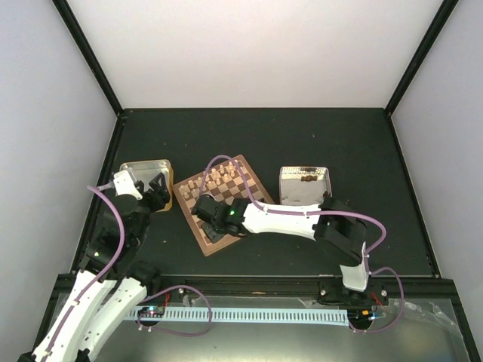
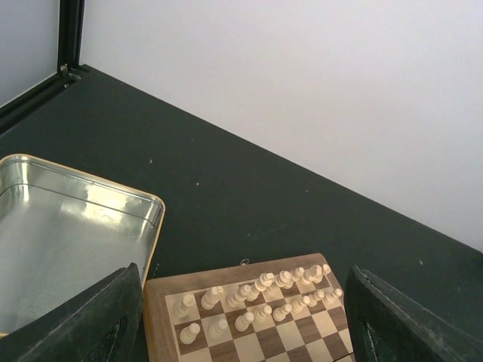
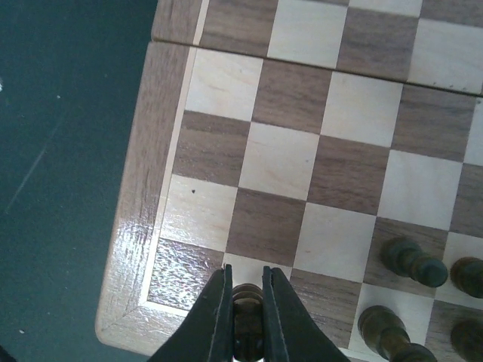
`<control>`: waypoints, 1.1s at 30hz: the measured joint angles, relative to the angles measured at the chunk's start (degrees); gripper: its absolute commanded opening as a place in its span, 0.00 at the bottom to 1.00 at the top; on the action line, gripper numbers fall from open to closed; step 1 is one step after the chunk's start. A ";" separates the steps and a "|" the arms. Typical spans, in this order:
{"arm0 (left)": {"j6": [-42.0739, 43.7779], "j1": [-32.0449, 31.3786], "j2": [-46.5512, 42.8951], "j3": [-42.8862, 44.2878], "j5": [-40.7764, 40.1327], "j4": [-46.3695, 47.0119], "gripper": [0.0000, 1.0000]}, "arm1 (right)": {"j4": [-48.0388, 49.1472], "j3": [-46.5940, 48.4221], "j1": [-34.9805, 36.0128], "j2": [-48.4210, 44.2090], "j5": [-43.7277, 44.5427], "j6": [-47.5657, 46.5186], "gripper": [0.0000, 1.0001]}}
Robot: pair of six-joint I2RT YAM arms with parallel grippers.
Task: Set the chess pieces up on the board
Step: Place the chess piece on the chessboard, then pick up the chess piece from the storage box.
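The board (image 1: 243, 181) lies tilted at the table's middle. Cream chess pieces (image 1: 215, 179) stand in two rows along its far side, also plain in the left wrist view as cream chess pieces (image 2: 256, 298). My right gripper (image 3: 245, 283) is shut on a dark brown chess piece (image 3: 247, 302), low over the squares by the board's corner (image 3: 143, 226). Other dark pieces (image 3: 411, 260) stand to its right. From above, the right gripper (image 1: 205, 215) sits over the board's near-left part. My left gripper (image 1: 155, 192) is open with nothing between its fingers (image 2: 98, 324), just left of the board.
A gold-sided tin (image 1: 143, 170) sits left of the board, under the left gripper; it looks bare inside (image 2: 68, 226). A silver tin (image 1: 304, 185) stands right of the board, with the right arm's forearm (image 1: 279, 219) stretched across in front of it.
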 measured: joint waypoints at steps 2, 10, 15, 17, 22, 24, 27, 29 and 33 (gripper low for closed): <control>-0.02 0.00 0.00 0.00 0.00 0.00 0.75 | -0.33 0.00 0.11 0.42 -0.20 -0.02 0.02; -0.15 0.00 0.02 0.00 0.00 0.00 0.75 | -0.61 -0.02 0.15 0.72 -0.57 0.00 0.07; -0.15 0.00 0.09 -0.02 0.00 0.00 0.76 | -0.59 0.00 0.15 1.49 -0.68 -0.22 0.16; -0.15 0.00 0.09 -0.02 0.00 0.00 0.75 | -0.59 0.00 0.15 1.77 -0.63 -0.26 0.21; -0.15 0.00 0.17 -0.02 0.02 0.00 0.75 | -0.85 0.00 0.15 2.01 -0.90 -0.66 0.30; -0.15 0.00 0.44 -0.02 0.02 0.02 0.76 | -0.92 0.00 0.15 1.90 -0.94 -0.61 0.31; -0.15 0.00 0.74 -0.04 0.02 0.02 0.76 | -1.46 0.02 0.15 0.90 -0.57 -0.66 0.32; -0.15 0.00 0.81 -0.04 0.02 0.02 0.76 | -1.66 0.04 0.04 -0.70 -0.11 -0.42 0.32; -0.13 0.02 0.81 -0.04 0.04 0.02 0.76 | -0.85 -0.94 -1.57 -7.50 1.73 1.64 0.32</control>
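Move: I hold a dark chess piece in my right hand, over the light square next to the board's near corner square. That square is straight below my fingers, some 4 cm down. The closest dark piece of the same edge row stands about 2 cm ahead and 5 cm right, a second-row dark piece 4 cm ahead and 4 cm right, the near corner 6 cm back and 4 cm left. From my left hand the square is roughly 6 cm back, 17 cm right and well below. With my right hand I ease the held piece almost straight down, about 2 cm, onto the light square, pausing briefly partway. Near the bottom I open my fingers about a quarter of their range and let go, then rise about 7 cm off the piece, quickening and drifting a little forward and right. ##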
